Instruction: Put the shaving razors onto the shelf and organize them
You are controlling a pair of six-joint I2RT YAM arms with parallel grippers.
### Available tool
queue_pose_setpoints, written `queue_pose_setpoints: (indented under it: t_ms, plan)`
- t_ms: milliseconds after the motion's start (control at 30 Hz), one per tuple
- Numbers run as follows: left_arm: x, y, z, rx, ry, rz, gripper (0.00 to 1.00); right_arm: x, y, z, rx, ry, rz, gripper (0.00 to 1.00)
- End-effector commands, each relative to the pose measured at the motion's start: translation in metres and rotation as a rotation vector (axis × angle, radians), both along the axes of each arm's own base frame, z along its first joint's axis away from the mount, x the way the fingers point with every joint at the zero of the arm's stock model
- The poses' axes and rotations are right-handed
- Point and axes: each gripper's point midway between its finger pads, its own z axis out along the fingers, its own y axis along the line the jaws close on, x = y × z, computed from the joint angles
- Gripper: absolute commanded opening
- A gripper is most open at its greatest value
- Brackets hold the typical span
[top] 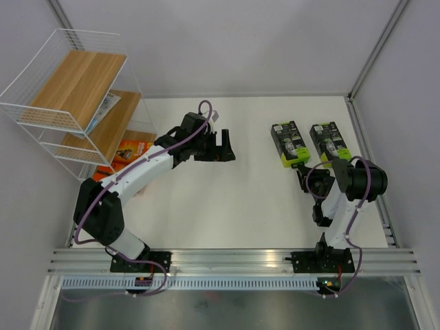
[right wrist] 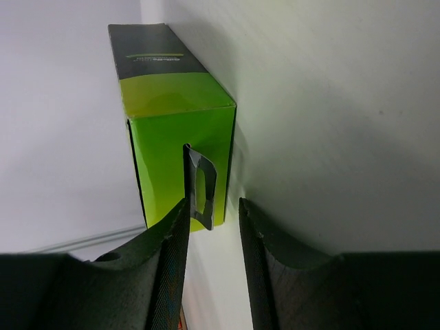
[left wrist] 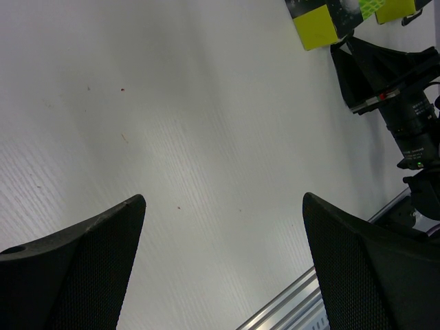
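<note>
Two black razor packs with lime-green ends lie side by side on the table, the left one (top: pixel 289 144) and the right one (top: pixel 328 141). My right gripper (top: pixel 304 173) sits just short of the left pack's lime end. In the right wrist view the pack (right wrist: pixel 180 137) is left of the middle. Its dark hang tab (right wrist: pixel 201 187) rests at my left fingertip, and the right gripper (right wrist: pixel 213 206) has narrow jaws with a gap still showing. My left gripper (top: pixel 225 148) hovers wide open over bare table (left wrist: pixel 223 206). The shelf (top: pixel 41 113) holds a white-blue pack (top: pixel 104 106) and an orange pack (top: pixel 130 150).
The shelf stands in the far left corner against the wall. A raised border (top: pixel 368 158) runs along the table's right side close to the packs. An aluminium rail (top: pixel 234 260) carries both arm bases along the near edge.
</note>
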Motion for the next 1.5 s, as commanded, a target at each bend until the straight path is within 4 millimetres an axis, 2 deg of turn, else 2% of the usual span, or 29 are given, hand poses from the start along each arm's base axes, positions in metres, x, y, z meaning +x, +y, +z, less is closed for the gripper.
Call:
queue_pose_setpoints:
  t_ms: [0,200,300,567,900,1167,1333,1367,1433,1467]
  plan:
    - [0.007,-0.003,0.01,0.001,-0.058,-0.022,1.0,0.006,0.0,0.028,-0.038,-0.16,0.0,0.43]
    - [0.007,-0.003,0.008,0.003,-0.05,-0.022,1.0,0.018,-0.004,0.046,-0.054,-0.227,-0.019,0.41]
    - [0.007,-0.005,0.009,-0.001,-0.053,-0.024,1.0,0.025,-0.005,0.044,-0.044,-0.228,-0.024,0.36]
    - [0.007,-0.005,0.017,-0.006,-0.073,-0.034,1.0,0.028,-0.008,0.046,-0.053,-0.237,-0.04,0.34]
    - [0.004,-0.005,0.019,-0.014,-0.062,-0.038,1.0,0.044,-0.01,0.066,-0.074,-0.312,-0.046,0.22]
    - [0.001,-0.003,0.02,-0.009,-0.064,-0.038,1.0,0.045,-0.012,0.075,-0.08,-0.336,-0.057,0.12]
    - [0.0,-0.001,0.023,-0.008,-0.067,-0.038,1.0,0.046,-0.008,0.106,-0.068,-0.421,-0.035,0.04]
    - [0.0,-0.001,0.024,-0.01,-0.072,-0.037,1.0,0.045,-0.004,0.121,-0.061,-0.461,-0.017,0.01]
    - [-0.001,0.0,0.024,-0.008,-0.069,-0.037,1.0,0.043,-0.001,0.137,-0.065,-0.506,-0.005,0.01]
    - [-0.001,0.0,0.024,-0.008,-0.071,-0.036,1.0,0.04,0.0,0.153,-0.075,-0.551,0.003,0.01]
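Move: The left of the two black-and-green razor boxes lies just beyond the right fingertips, its middle about 8 cm ahead and 3 cm to the left, nearly level in height; its near green end, with a thin tab, faces the hand. The other razor box lies also some 8 cm ahead, but 11 cm to the right. From the left hand, the left razor box is about 6 cm ahead, 22 cm to the right and 15 cm below. Forward goes the right hand, low and straight at the green end of the left razor box, slowing after about 1.5 cm. The half-open fingers, one above the other, keep closing until shut and pinch the thin tab; as they finish, the hand edges on forward and starts up by some 1.5 cm, its wrist hardly turning. ##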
